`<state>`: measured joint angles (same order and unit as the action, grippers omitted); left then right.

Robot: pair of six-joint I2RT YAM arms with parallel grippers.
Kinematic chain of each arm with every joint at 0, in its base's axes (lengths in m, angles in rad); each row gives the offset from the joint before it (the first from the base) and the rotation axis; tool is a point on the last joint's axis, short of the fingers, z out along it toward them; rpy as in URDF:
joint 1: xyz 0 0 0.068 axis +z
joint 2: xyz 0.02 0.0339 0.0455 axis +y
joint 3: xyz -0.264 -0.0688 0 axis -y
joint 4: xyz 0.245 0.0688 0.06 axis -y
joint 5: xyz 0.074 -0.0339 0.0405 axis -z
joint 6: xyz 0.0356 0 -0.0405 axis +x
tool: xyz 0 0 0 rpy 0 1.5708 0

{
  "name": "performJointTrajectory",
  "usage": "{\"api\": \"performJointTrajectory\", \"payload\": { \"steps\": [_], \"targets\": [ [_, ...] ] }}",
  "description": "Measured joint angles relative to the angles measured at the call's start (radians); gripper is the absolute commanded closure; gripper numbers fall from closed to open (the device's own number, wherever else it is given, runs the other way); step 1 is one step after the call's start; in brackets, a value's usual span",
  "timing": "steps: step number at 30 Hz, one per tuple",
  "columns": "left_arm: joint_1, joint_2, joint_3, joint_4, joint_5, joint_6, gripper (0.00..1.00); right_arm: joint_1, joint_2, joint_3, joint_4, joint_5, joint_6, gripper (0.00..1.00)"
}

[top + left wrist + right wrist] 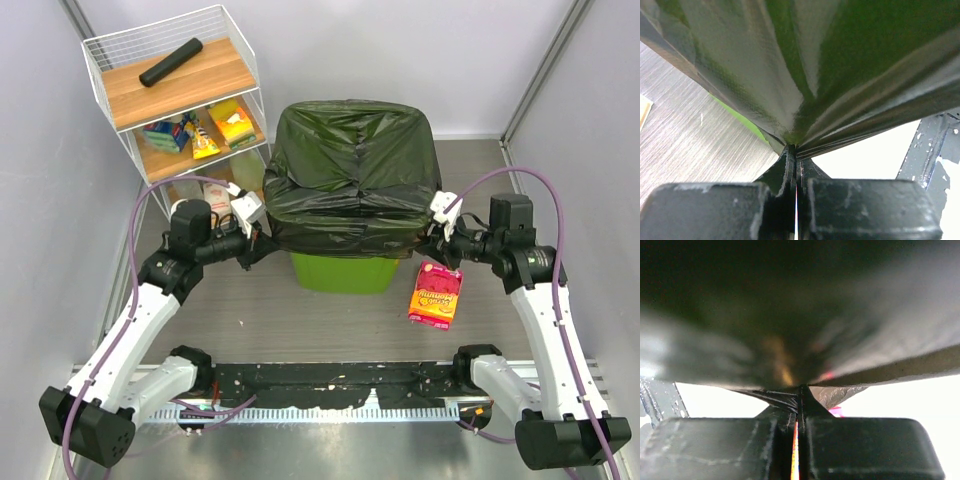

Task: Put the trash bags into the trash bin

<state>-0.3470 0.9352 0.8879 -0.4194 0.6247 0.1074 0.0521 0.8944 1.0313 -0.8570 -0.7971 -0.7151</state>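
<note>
A glossy black trash bag [352,175] is draped over the lime-green trash bin [340,272], covering its top and most of its sides; only the bin's lower front shows. My left gripper [262,238] is shut on the bag's left lower edge, and the film [805,70] fans out from the pinched fingertips [794,150]. On the other side my right gripper [432,240] is shut on the bag's right lower edge, with the plastic [800,315] stretched from its tips [801,390]. A strip of green bin [740,117] shows under the film.
A white wire shelf [180,95] stands at the back left with a rolled black cylinder [170,62] on top and packets below. A red and yellow snack packet [436,293] lies on the table right of the bin. Grey walls close in on both sides.
</note>
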Motion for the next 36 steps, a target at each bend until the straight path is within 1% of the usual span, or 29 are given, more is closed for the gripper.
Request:
{"api": "performJointTrajectory", "payload": {
  "steps": [7,9,10,11,12,13,14,15,16,19,20,21,23,25,28,32,36],
  "targets": [
    [-0.001,-0.013,-0.026,0.043,-0.023,0.006,1.00,0.001,0.005,-0.011,0.039,-0.002,0.000,0.98],
    [-0.002,-0.014,-0.026,0.046,-0.027,0.006,1.00,0.001,0.007,-0.011,0.042,-0.002,0.000,0.96],
    [-0.003,-0.014,-0.026,0.046,-0.029,0.006,1.00,0.001,0.007,-0.010,0.042,-0.002,0.000,0.91],
    [-0.003,-0.014,-0.026,0.045,-0.030,0.006,0.98,0.001,0.007,-0.010,0.042,-0.002,0.000,0.88],
    [-0.003,-0.014,-0.024,0.043,-0.032,0.006,0.91,0.001,0.006,-0.010,0.042,-0.001,0.002,0.80],
    [-0.003,-0.013,-0.019,0.037,-0.039,0.009,0.82,0.001,0.006,-0.008,0.039,0.003,0.004,0.77],
    [-0.003,-0.011,-0.009,0.026,-0.047,0.011,0.70,0.001,0.006,-0.005,0.036,0.008,0.006,0.70],
    [-0.003,-0.007,0.002,0.011,-0.057,0.016,0.58,0.001,0.007,0.000,0.030,0.015,0.009,0.66],
    [-0.003,-0.003,0.015,-0.008,-0.064,0.024,0.50,0.001,0.007,0.009,0.018,0.024,0.011,0.60],
    [-0.003,0.010,0.060,-0.064,-0.074,0.035,0.34,0.001,0.009,0.035,-0.031,0.051,0.014,0.48],
    [-0.003,0.012,0.080,-0.087,-0.076,0.032,0.22,0.001,0.009,0.048,-0.050,0.058,0.014,0.43],
    [-0.003,0.012,0.093,-0.100,-0.075,0.035,0.16,0.001,0.009,0.063,-0.068,0.063,0.014,0.40],
    [-0.003,0.012,0.135,-0.137,-0.075,0.035,0.07,0.001,0.009,0.105,-0.108,0.072,0.011,0.39],
    [-0.003,0.012,0.167,-0.161,-0.074,0.041,0.03,0.001,0.010,0.156,-0.148,0.079,0.008,0.37],
    [-0.003,0.010,0.212,-0.201,-0.074,0.058,0.01,0.001,0.015,0.261,-0.222,0.092,0.006,0.36],
    [-0.003,0.005,0.259,-0.265,-0.074,0.073,0.01,0.001,0.036,0.422,-0.306,0.106,0.007,0.34],
    [-0.003,0.005,0.326,-0.322,-0.071,0.088,0.01,0.001,0.093,0.618,-0.369,0.117,0.036,0.34]
  ]
}}
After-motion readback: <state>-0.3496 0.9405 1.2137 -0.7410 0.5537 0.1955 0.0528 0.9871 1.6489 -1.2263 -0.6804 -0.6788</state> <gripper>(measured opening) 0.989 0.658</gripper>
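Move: Both hands are shut on the front corners of the trash bag's hem. The bag's middle, stretched over the bin, lies about 14 cm ahead and 17 cm right of the left hand, some 5 cm above it. From the right hand it is 14 cm ahead and 16 cm left, with the red packet nearly straight beneath, 22 cm down and some 3 cm right. The shelf stands about 24 cm ahead and 15 cm left of the left hand. Still pinching the two front corners of the bag's hem, both hands ease less than a centimetre forward and pause in front of the bin, then let go, the left fingers opening wide and the right ones about two-thirds. Both then rise clear of the hem, the left some 7 cm with a slight draw back and to its left, the right faster, about 12 cm, drawing a little back and to its right, away from the bag, while its fingertips tip up slightly. ##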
